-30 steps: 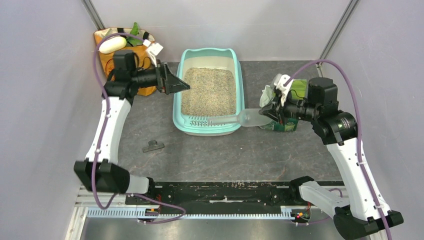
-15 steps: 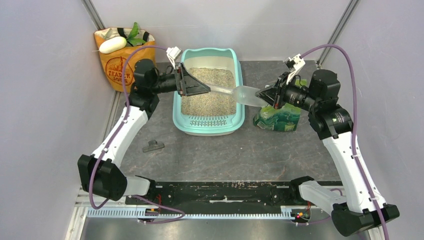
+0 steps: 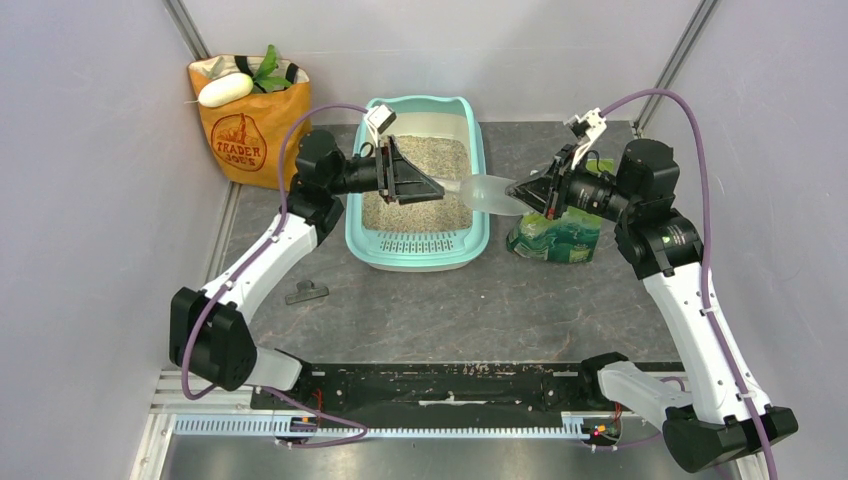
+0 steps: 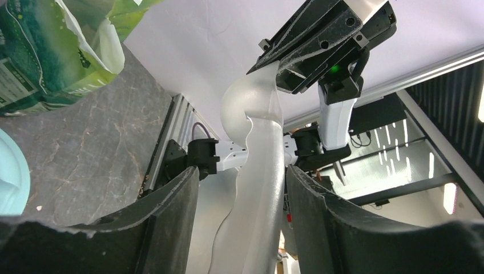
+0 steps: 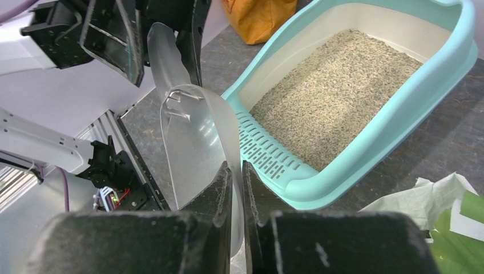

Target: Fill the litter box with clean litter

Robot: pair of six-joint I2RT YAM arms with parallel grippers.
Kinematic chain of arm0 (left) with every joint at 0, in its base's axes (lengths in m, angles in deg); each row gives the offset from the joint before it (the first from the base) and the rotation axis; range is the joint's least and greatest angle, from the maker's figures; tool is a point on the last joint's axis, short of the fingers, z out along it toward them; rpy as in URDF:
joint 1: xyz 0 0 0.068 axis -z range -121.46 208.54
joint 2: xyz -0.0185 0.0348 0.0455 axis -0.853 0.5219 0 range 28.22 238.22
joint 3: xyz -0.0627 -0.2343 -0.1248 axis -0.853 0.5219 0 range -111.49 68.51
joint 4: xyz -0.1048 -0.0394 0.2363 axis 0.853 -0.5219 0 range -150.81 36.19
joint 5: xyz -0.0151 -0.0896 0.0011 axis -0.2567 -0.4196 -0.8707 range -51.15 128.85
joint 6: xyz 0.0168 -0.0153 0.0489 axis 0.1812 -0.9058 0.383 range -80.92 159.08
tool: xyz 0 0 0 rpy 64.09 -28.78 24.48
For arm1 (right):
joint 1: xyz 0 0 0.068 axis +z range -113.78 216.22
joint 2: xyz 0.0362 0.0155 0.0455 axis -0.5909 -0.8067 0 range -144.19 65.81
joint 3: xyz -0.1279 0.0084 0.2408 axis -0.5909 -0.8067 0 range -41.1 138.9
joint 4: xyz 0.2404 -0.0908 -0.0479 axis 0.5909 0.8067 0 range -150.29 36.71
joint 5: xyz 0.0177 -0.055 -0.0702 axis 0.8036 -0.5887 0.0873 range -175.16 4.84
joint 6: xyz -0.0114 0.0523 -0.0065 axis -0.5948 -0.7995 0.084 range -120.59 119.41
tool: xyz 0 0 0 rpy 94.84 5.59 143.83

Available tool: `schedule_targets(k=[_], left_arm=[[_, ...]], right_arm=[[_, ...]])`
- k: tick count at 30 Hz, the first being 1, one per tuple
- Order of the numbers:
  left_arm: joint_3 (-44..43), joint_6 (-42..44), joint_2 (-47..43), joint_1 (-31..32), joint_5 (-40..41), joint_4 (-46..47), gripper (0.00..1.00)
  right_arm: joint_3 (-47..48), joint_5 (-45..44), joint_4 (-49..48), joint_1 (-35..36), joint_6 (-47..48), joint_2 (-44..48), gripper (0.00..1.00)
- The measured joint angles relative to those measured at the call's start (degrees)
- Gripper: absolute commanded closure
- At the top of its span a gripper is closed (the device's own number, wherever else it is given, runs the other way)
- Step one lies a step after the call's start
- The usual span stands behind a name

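The mint-teal litter box (image 3: 418,258) sits at the table's back middle, and clean litter (image 3: 440,160) covers its floor. A clear plastic scoop (image 3: 485,192) hangs level over the box's right side, empty. My right gripper (image 3: 520,188) is shut on the rim of the scoop's bowl (image 5: 194,142). My left gripper (image 3: 435,187) straddles the scoop's handle (image 4: 259,171); its jaws are open, with a gap showing on one side of the handle. In the right wrist view the litter (image 5: 337,97) lies below the scoop inside the litter box (image 5: 365,142).
A green printed litter bag (image 3: 555,240) stands open just right of the box, under my right arm. An orange paper grocery bag (image 3: 245,125) stands in the back left corner. A small black clip (image 3: 307,291) lies on the table at the left front.
The right gripper lifted the scoop a little higher over the box's right side. The left arm swung right over the box, and its jaws have narrowed around the handle.
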Motion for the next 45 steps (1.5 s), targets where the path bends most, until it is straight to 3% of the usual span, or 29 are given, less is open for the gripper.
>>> schedule_targets(k=[10, 16, 20, 25, 27, 31, 33, 38, 45], left_arm=[[2.3, -4.5, 0.3, 0.0, -1.0, 6.4, 0.38], [3.0, -4.4, 0.0, -0.1, -1.0, 5.7, 0.49], [3.8, -5.6, -0.2, -0.1, -1.0, 7.3, 0.67], [4.4, -9.0, -0.8, 0.0, -1.3, 11.5, 0.98], [4.9, -9.8, -0.9, -0.1, -1.5, 12.3, 0.98], [6.0, -11.1, -0.9, -0.1, -1.4, 13.8, 0.98], [6.5, -11.0, -0.9, -0.1, -1.2, 13.4, 0.98], [6.5, -6.8, -1.6, -0.9, 1.0, 6.6, 0.98], [6.5, -3.6, -2.3, -1.4, 4.2, 2.2, 0.98]], right_arm=[[0.0, 2.0, 1.2, -0.1, 0.7, 0.0, 1.0], [0.0, 2.1, 3.1, -0.1, 1.9, 0.0, 1.0], [0.0, 2.3, 3.3, -0.1, 2.2, 0.0, 1.0], [0.0, 2.9, 5.0, -0.2, 2.9, -0.6, 1.0], [0.0, 3.3, 4.9, -0.2, 3.1, -0.6, 0.89], [0.0, 3.0, 5.6, -0.2, 3.2, -0.9, 0.36], [0.3, 2.6, 6.1, -0.6, 3.1, -1.1, 0.25], [4.2, 0.3, 8.6, -3.8, 5.2, -2.1, 0.16], [10.0, 0.9, 15.1, -8.3, 12.3, -3.5, 0.15]])
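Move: The scoop handle already stands between the left hand's open fingers, its middle within about 1 cm and level with them. The same handle is some 12 cm to the left of the right hand, level in depth and about 1 cm lower; that hand still pinches the bowl's far edge. From the right hand the litter bag is about 10 cm right, 5 cm ahead and 25 cm below. The litter box's middle lies roughly 14 cm ahead of the left hand, 4 cm left and 31 cm below. The left fingers close on the scoop handle and take hold while both hands stay nearly in place, easing back and the right hand also sinking about 2 cm. Only then does the right hand open wide, let go of the bowl and draw off about 5 cm to the right, slightly forward and up. The left hand ends with a dip of some 2 cm and a small forward shift, keeping its grip. ##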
